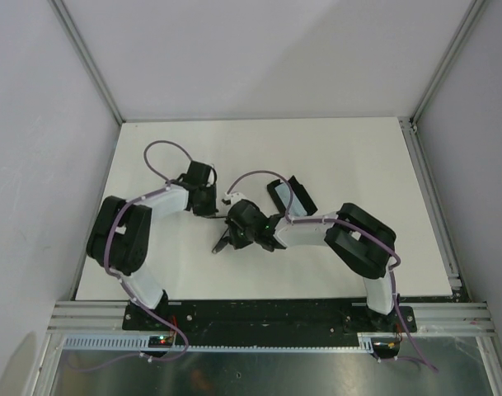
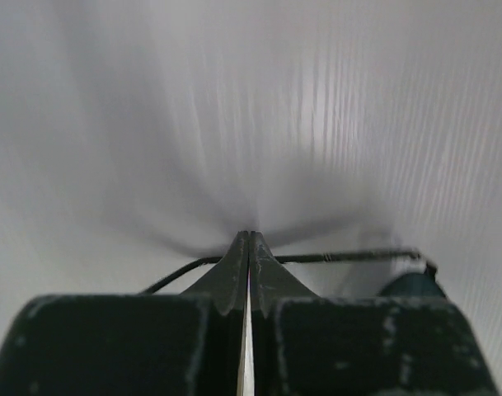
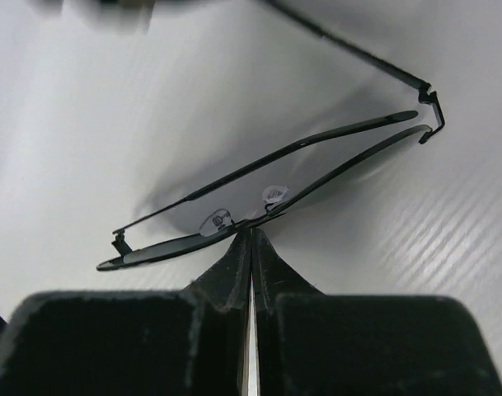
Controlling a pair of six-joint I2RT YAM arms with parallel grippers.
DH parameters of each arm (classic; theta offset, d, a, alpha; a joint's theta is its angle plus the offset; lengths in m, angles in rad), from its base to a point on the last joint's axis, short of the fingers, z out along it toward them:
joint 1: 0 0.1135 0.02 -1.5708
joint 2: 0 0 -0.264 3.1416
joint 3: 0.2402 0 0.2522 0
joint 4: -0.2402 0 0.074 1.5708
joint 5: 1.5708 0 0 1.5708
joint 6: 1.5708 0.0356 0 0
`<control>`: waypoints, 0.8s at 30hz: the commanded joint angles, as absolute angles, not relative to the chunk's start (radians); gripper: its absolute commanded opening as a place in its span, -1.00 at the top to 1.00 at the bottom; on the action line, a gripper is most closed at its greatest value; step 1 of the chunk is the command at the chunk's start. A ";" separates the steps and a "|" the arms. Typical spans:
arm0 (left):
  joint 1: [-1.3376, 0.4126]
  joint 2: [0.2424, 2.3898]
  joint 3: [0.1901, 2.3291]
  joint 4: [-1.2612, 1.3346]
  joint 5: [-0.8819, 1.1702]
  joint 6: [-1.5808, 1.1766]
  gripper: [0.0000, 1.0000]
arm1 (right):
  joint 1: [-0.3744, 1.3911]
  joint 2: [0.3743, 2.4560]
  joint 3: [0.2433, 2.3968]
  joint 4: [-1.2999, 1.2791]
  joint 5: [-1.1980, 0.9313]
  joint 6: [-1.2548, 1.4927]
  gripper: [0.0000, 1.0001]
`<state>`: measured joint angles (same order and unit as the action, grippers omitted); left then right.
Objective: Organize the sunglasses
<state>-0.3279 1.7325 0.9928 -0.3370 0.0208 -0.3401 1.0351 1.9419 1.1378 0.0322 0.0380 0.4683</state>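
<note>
The sunglasses (image 3: 316, 165) hang edge-on above the white table, nose pads toward the right wrist camera. My right gripper (image 3: 251, 233) is shut on their bridge. One thin temple arm (image 3: 349, 49) is swung out from its hinge and runs up and left out of the right wrist view. In the left wrist view that thin black temple arm (image 2: 341, 257) crosses my left gripper (image 2: 249, 235), which is shut on it. From above, the left gripper (image 1: 210, 209) and right gripper (image 1: 232, 233) sit close together at mid-table, with the sunglasses (image 1: 221, 243) dark and small between them.
A black case (image 1: 293, 196) lies open just behind the right arm's forearm. The white table (image 1: 358, 157) is bounded by grey walls on the left, back and right, with an aluminium rail (image 1: 432, 198) along its right edge.
</note>
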 commanded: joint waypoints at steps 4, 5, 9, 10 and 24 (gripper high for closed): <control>-0.418 1.632 0.841 -0.364 0.099 -0.409 0.99 | 0.986 2.031 1.229 0.014 0.012 0.457 1.00; -0.430 1.627 0.829 -0.362 0.108 -0.419 0.99 | 0.981 2.037 1.236 0.015 0.012 0.457 1.00; -0.455 1.597 0.786 -0.345 0.161 -0.452 1.00 | 0.970 2.050 1.253 0.023 -0.021 0.462 1.00; -0.458 1.586 0.779 -0.343 0.171 -0.458 0.99 | 0.968 2.050 1.255 0.023 -0.023 0.463 1.00; -0.434 1.507 0.944 -0.371 0.079 -0.400 0.17 | 0.949 1.844 1.195 -0.126 0.077 0.417 1.00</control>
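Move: The left hand's shut fingertips are already at the sunglasses' open temple, about 1 cm below them. The sunglasses frame's middle is some 6 cm back and 3 cm right of the left hand, about level. For the right hand, shut and already at the bridge, the frame is about 1 cm ahead and 1 cm left, and the open temple about 6 cm ahead and 4 cm left. The open black case is about 11 cm ahead and 18 cm right of the right hand. Left fingertips sweep the temple about 6 cm back and right, then part; right nudges the frame 2.5 cm forward. ##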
